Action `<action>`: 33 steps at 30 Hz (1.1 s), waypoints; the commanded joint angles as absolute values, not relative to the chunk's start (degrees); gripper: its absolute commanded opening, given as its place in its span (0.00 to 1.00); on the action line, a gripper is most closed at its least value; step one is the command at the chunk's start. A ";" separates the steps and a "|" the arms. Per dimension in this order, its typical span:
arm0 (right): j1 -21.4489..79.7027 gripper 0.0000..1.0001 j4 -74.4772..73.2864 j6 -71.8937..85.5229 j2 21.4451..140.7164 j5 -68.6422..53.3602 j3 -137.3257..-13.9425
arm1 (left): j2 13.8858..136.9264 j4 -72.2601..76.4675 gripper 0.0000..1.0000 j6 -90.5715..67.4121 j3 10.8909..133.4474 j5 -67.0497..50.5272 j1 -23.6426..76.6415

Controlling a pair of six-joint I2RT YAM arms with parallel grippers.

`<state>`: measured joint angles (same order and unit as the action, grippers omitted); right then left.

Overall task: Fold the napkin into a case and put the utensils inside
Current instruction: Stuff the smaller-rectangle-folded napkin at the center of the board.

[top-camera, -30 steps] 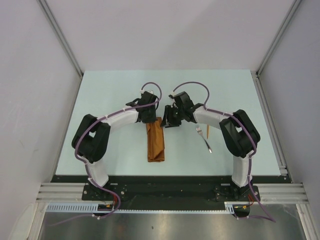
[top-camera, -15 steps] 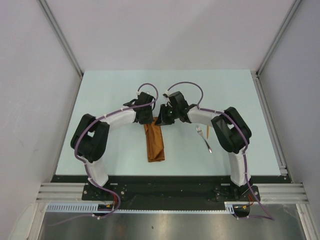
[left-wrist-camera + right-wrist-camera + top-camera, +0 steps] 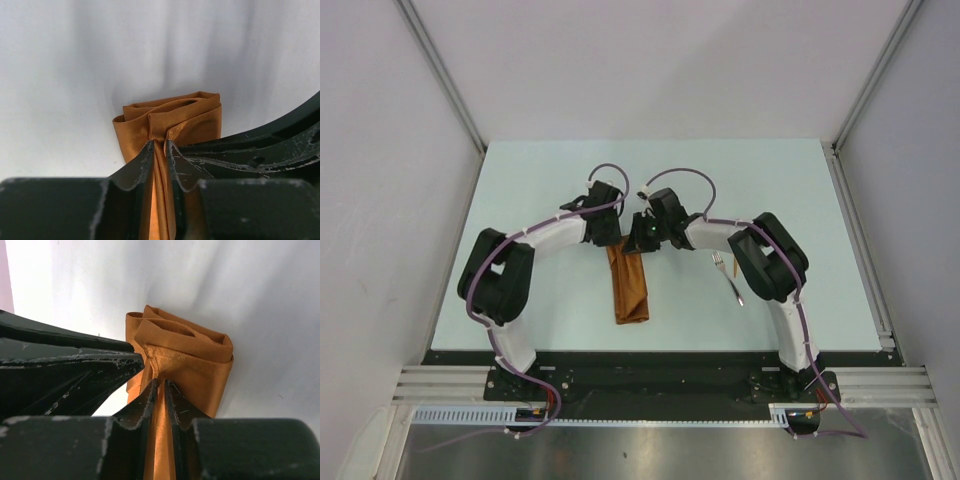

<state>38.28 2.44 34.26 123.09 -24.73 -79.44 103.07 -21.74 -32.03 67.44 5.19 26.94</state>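
The rust-orange napkin [image 3: 631,287] lies folded into a long narrow case in the middle of the table, running from near to far. Both grippers meet at its far end. My left gripper [image 3: 613,241] pinches a pleat of the cloth [image 3: 170,120] between its fingertips [image 3: 159,145]. My right gripper [image 3: 641,241] is shut on a fold of the same end [image 3: 185,355], its tips [image 3: 161,382] pressed on the fabric. The end's layers bulge open past both sets of fingers. A silver fork [image 3: 727,275] lies on the table to the right, beside the right arm.
The right gripper's black fingers [image 3: 260,145] cross the left wrist view close beside the cloth, and the left gripper's [image 3: 60,365] cross the right wrist view. The pale table [image 3: 540,180] is walled by white panels at the left, right and back.
The right gripper has swung left onto the napkin's far end and closed on the cloth. The left gripper stays at that end, its jaws slightly less tight.
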 commanded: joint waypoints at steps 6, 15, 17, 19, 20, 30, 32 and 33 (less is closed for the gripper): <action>39.29 0.14 6.33 32.44 124.45 -23.91 -81.83 | 98.61 -21.97 0.39 -32.52 68.55 3.00 24.79; 40.51 0.17 8.52 28.66 123.31 -17.85 -79.81 | 102.47 -20.92 0.40 -32.70 71.01 0.44 24.17; 40.61 0.17 9.49 28.21 122.87 -16.70 -78.58 | 103.09 -20.39 0.40 -32.70 71.02 -1.67 24.17; 40.69 0.16 10.54 28.74 122.70 -16.96 -77.53 | 103.97 -20.13 0.42 -32.35 71.28 -1.93 24.17; 40.69 0.15 10.98 28.83 122.61 -16.88 -77.17 | 104.15 -19.95 0.43 -32.08 71.19 -1.93 24.17; 39.99 0.13 12.83 30.06 122.25 -18.46 -76.03 | 106.26 -21.01 0.45 -30.23 72.33 -0.61 24.17; 39.90 0.13 13.01 30.32 122.43 -19.16 -75.94 | 106.96 -21.18 0.44 -30.06 72.33 -0.70 24.17; 39.73 0.13 13.18 30.41 122.26 -19.25 -75.68 | 107.14 -21.36 0.44 -29.97 72.68 -0.88 24.17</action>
<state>40.16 10.98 30.72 123.57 -19.99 -76.60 105.89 -21.34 -31.35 70.22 -0.19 24.25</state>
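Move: Both hands are already at the far end of the folded napkin. Its middle lies roughly 7 cm back and 2 cm right of the left hand, some 2 cm below; from the right hand it is about 6 cm back, barely 1 cm left and 1 cm below. The spoon is about 24 cm to the right hand's right and level with it; the fork is some 22 cm right and 6 cm back. Right fingertips, almost shut, stay down at the napkin's lengthwise seam, seeming to press on it while they creep about 1 cm left and tilt some 10 degrees forward. Over them the left hand spreads its fingers to nearly half open, rises about 1.5 cm and eases forward a little over 1 cm, then sinks back to its old height, its fingers astride the seam's far end. ##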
